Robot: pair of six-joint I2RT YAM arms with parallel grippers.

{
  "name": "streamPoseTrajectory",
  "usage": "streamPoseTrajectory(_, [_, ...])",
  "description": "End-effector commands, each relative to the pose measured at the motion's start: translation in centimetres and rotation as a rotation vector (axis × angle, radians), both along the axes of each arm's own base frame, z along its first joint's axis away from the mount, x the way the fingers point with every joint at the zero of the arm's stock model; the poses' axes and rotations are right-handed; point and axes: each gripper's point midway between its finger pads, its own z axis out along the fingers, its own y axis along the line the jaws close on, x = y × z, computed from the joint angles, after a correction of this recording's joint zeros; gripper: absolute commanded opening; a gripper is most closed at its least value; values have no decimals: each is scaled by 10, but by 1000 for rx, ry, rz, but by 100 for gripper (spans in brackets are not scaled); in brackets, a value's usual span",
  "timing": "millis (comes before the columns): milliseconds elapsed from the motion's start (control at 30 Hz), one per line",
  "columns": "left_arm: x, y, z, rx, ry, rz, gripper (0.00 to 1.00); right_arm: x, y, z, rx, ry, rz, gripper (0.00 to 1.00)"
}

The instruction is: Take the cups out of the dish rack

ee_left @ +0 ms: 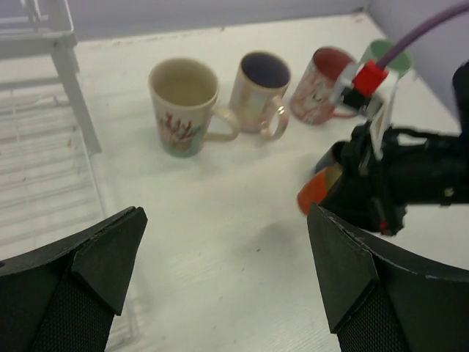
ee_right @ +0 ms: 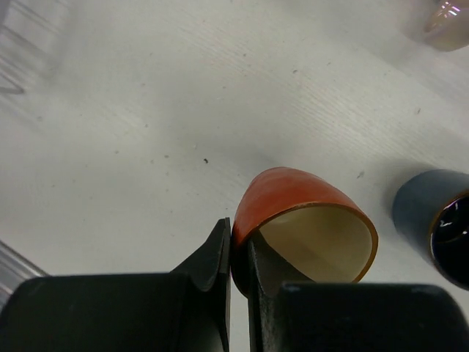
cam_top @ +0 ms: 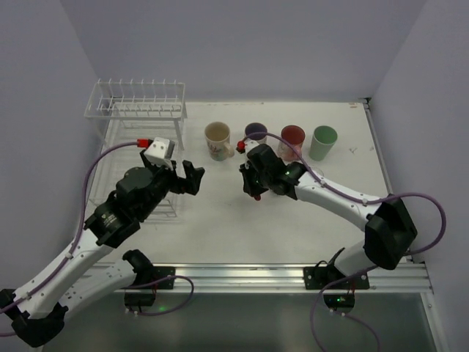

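Note:
My right gripper (ee_right: 236, 238) is shut on the wall of the small orange cup (ee_right: 293, 198), one finger inside and one outside, holding it tilted just above the table. A dark blue cup (ee_right: 432, 220) stands close beside it. My left gripper (ee_left: 226, 220) is open and empty, facing the right gripper (cam_top: 253, 187) across a short gap. In a row at the back stand the cream cup (cam_top: 218, 139), the purple-inside cup (cam_top: 256, 133), the pink cup (cam_top: 292, 137) and the green cup (cam_top: 323, 142). The dish rack (cam_top: 135, 103) at the back left shows no cups.
The rack's flat wire lower tray (ee_left: 44, 147) runs along the left side, right beside my left arm. The white table ends at a grey wall behind the cups and a metal rail (cam_top: 293, 275) at the near edge.

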Motion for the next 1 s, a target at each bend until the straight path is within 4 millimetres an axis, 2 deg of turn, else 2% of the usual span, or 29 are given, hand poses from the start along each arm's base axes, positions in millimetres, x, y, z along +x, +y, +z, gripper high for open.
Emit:
streamPoseTrajectory(0, [-6, 24, -34, 132, 9, 48, 100, 26, -10, 9, -145, -64, -18, 0])
streamPoseTrajectory(33, [-7, 26, -42, 140, 10, 52, 100, 28, -12, 3, -175, -56, -20, 0])
streamPoseTrajectory(67, [-8, 27, -38, 126, -13, 49, 100, 34, -9, -6, -207, -48, -15, 0])
streamPoseTrajectory(167, [-11, 28, -35, 133, -37, 30, 100, 41, -5, -19, -240, -38, -5, 0])
streamPoseTrajectory(200, [-12, 28, -32, 131, -54, 23, 100, 42, -3, -30, -256, -19, 7, 0])
streamPoseTrajectory(300, [-15, 29, -31, 126, -68, 12, 100, 46, 5, -47, -269, 2, 28, 0])
streamPoseTrajectory(567, [-20, 31, -28, 107, -88, 0, 100, 53, 10, -69, -299, 17, 44, 2])
streamPoseTrajectory(667, [-20, 32, -26, 100, -91, 4, 100, 53, 9, -74, -310, 22, 40, 10])
streamPoseTrajectory(800, [-20, 33, -26, 100, -90, 8, 100, 54, 6, -73, -309, 12, 21, 32])
streamPoseTrajectory(867, [-19, 35, -25, 95, -94, 17, 100, 55, 7, -61, -284, -10, 13, 39])
streamPoseTrajectory(900, [-19, 36, -24, 91, -97, 18, 100, 56, 8, -54, -270, -22, 8, 49])
streamPoseTrajectory(967, [-18, 38, -23, 88, -101, 30, 100, 56, 10, -41, -242, -45, 3, 60])
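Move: The right hand still holds the orange cup by its wall; the free table spot it is bound for lies about 5 cm ahead, 2 cm to its right and 11 cm below. The small blue cup stands some 6 cm ahead and 11 cm right of the hand. The dark-lined mug is about 23 cm ahead and 2 cm right, the coral mug 23 cm ahead and 12 cm left. From the left hand that spot is roughly 7 cm ahead, 21 cm right and 28 cm down. The right hand lowers the orange cup about 9 cm while carrying it some 4 cm forward, rolling about 20 degrees so that its left side dips, to bring the cup down beside the small blue cup; there it stays and spreads its fingers to a bit over half open, one inside the cup and one outside, letting go of the wall. Meanwhile the empty left hand, wide open throughout, draws off towards the rack, sinking about 5 cm before rising 2 cm again and shifting some 3 cm left and 2 cm back. ##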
